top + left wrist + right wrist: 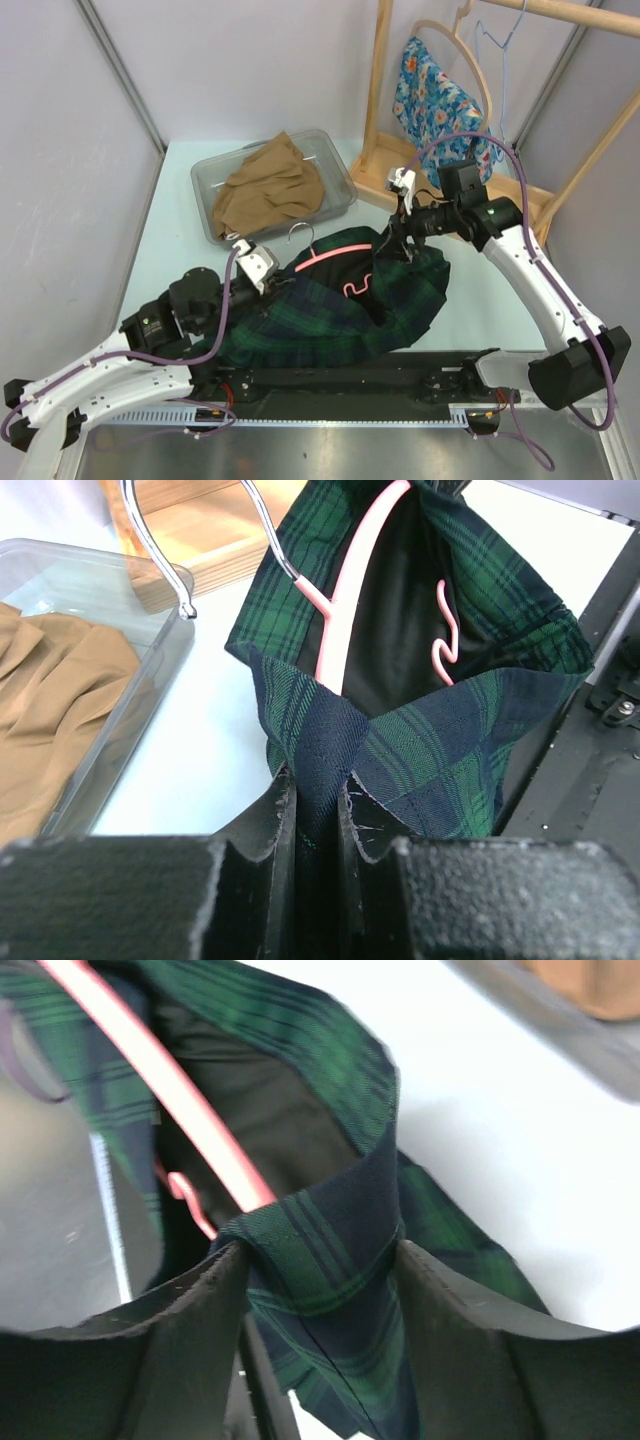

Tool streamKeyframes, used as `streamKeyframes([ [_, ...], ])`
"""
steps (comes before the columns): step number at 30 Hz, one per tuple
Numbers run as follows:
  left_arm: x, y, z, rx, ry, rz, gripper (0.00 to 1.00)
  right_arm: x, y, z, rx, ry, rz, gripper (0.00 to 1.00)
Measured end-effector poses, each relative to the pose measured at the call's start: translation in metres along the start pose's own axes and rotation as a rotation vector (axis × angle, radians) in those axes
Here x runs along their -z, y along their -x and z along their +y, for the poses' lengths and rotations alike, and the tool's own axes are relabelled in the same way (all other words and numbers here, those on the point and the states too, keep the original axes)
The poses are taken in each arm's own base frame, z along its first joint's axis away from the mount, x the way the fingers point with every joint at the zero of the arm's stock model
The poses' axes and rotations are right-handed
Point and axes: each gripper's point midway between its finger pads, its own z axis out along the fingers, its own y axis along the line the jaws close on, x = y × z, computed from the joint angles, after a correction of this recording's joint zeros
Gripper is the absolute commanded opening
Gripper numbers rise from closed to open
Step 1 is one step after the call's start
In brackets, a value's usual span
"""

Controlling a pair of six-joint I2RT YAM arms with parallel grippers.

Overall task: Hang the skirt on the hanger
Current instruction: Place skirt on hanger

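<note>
The dark green plaid skirt is held up above the table between the two arms. A pink hanger with a metal hook sits inside its open waistband. My left gripper is at the skirt's left end, shut on a fold of the waistband; the hanger runs away from it into the opening. My right gripper is at the skirt's far right end. Its jaws stand wide, and a loose fold of the waistband lies between the fingers, next to the hanger.
A clear bin holding a brown garment stands at the back left. At the back right is a wooden rack with a floral cloth and spare hangers. A black rail runs along the near edge.
</note>
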Motion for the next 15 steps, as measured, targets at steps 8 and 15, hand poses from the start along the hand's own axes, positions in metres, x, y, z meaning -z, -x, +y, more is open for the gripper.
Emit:
streamKeyframes([
  [8,0.003,0.002,-0.003,0.0,-0.018,0.003,0.0,-0.016,-0.006,0.027,0.013,0.168,0.031,0.0],
  [15,0.007,-0.008,0.009,-0.005,0.042,0.041,0.04,-0.018,-0.008,0.04,0.043,0.193,0.054,0.0],
])
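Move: The waistband's right end, with the hanger's right end just inside it, lies between or just short of the right hand's open fingers, about 2 cm back, 2 left and 2 below the hand point. From that hand, the pink bar's middle is some 13 cm left and 1 back, the metal hook roughly 20 left and 3 ahead, the pink inner notch about 8 left and 8 back. From the left hand, the waistband's right end is some 22 cm right and 6 ahead. The right fingers close from well open to nearly shut, pinching the waistband's right end where the hanger's tip goes into it. As they shut, the hand draws back about 4 cm and left 2 to 3, towards the left hand, turning some 10 degrees counter-clockwise. The left hand keeps its pinch on the other end, shifting about 1 cm left late on. ##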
